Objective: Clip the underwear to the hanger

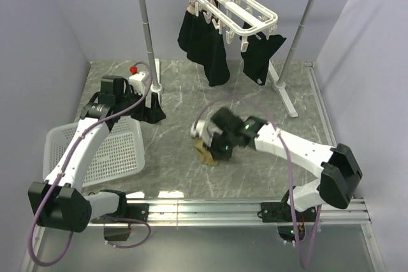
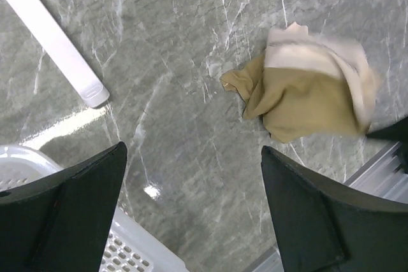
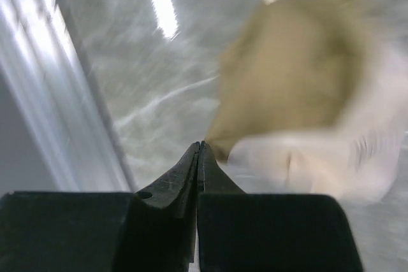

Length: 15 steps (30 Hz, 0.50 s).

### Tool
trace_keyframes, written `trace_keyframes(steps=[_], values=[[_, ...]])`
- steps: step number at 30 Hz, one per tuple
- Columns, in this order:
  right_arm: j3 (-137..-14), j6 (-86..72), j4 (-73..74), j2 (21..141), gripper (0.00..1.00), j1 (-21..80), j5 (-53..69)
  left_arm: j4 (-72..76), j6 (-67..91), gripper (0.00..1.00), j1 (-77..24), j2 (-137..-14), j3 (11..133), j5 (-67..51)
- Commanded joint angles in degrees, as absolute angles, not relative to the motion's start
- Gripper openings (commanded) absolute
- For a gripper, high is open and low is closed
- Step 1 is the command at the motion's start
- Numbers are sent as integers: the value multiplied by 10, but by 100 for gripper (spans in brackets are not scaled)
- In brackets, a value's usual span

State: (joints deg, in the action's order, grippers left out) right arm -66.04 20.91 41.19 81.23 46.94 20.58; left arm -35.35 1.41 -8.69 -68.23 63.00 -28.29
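The tan underwear (image 1: 205, 153) lies crumpled on the marble table, pale waistband up (image 2: 306, 93). In the right wrist view it is blurred (image 3: 299, 81), just right of my fingertips. My right gripper (image 1: 215, 144) hovers right over it, jaws pressed together (image 3: 199, 144); the cloth's edge is pinched at their tips. My left gripper (image 1: 148, 110) is off to the left near the rack's base, wide open over bare table (image 2: 193, 150). The white hanger (image 1: 233, 6) with its clips hangs from the rail at the back.
Black garments (image 1: 205, 42) hang from the hanger's clips. The grey-white pole rack (image 1: 146, 23) stands at the back, one foot (image 2: 57, 42) near my left gripper. A white basket (image 1: 95, 151) sits at the left. A metal rail (image 1: 242, 208) runs along the near edge.
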Motion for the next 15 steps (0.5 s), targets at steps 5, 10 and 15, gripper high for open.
trace_keyframes(steps=[5,10,15], values=[[-558,241,382,791,0,548,198,-356,-59,90,-91,-729,642,-327],[-551,209,383,729,35,512,199,-340,-87,90,-165,-751,624,-302],[-588,171,401,692,53,298,297,-277,-103,88,-275,-796,610,-264]])
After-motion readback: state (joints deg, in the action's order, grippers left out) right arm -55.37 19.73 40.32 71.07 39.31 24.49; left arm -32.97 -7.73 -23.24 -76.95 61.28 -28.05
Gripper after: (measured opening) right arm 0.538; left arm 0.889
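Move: The underwear is still pinched in my shut right fingers, its middle about 6 cm left of the hand, 2 cm ahead and roughly 6 cm below. The bare table spot it goes to is some 3 cm ahead, 3 cm left and 13 cm down. From my open left hand the underwear is about 22 cm right, 9 cm back and 13 cm down; the basket lies about 25 cm left, 4 cm back, and the left rack foot some 20 cm straight ahead, both about 20 cm lower. With my right hand I sweep the underwear back and down, some 7 cm each way, then open the fingers about halfway, let go and swing up and forward again, drifting right. Meanwhile my left hand, staying wide open, sinks about 5 cm and then swings some 7 cm right and slightly back towards the underwear, turning clockwise about 20 degrees. ##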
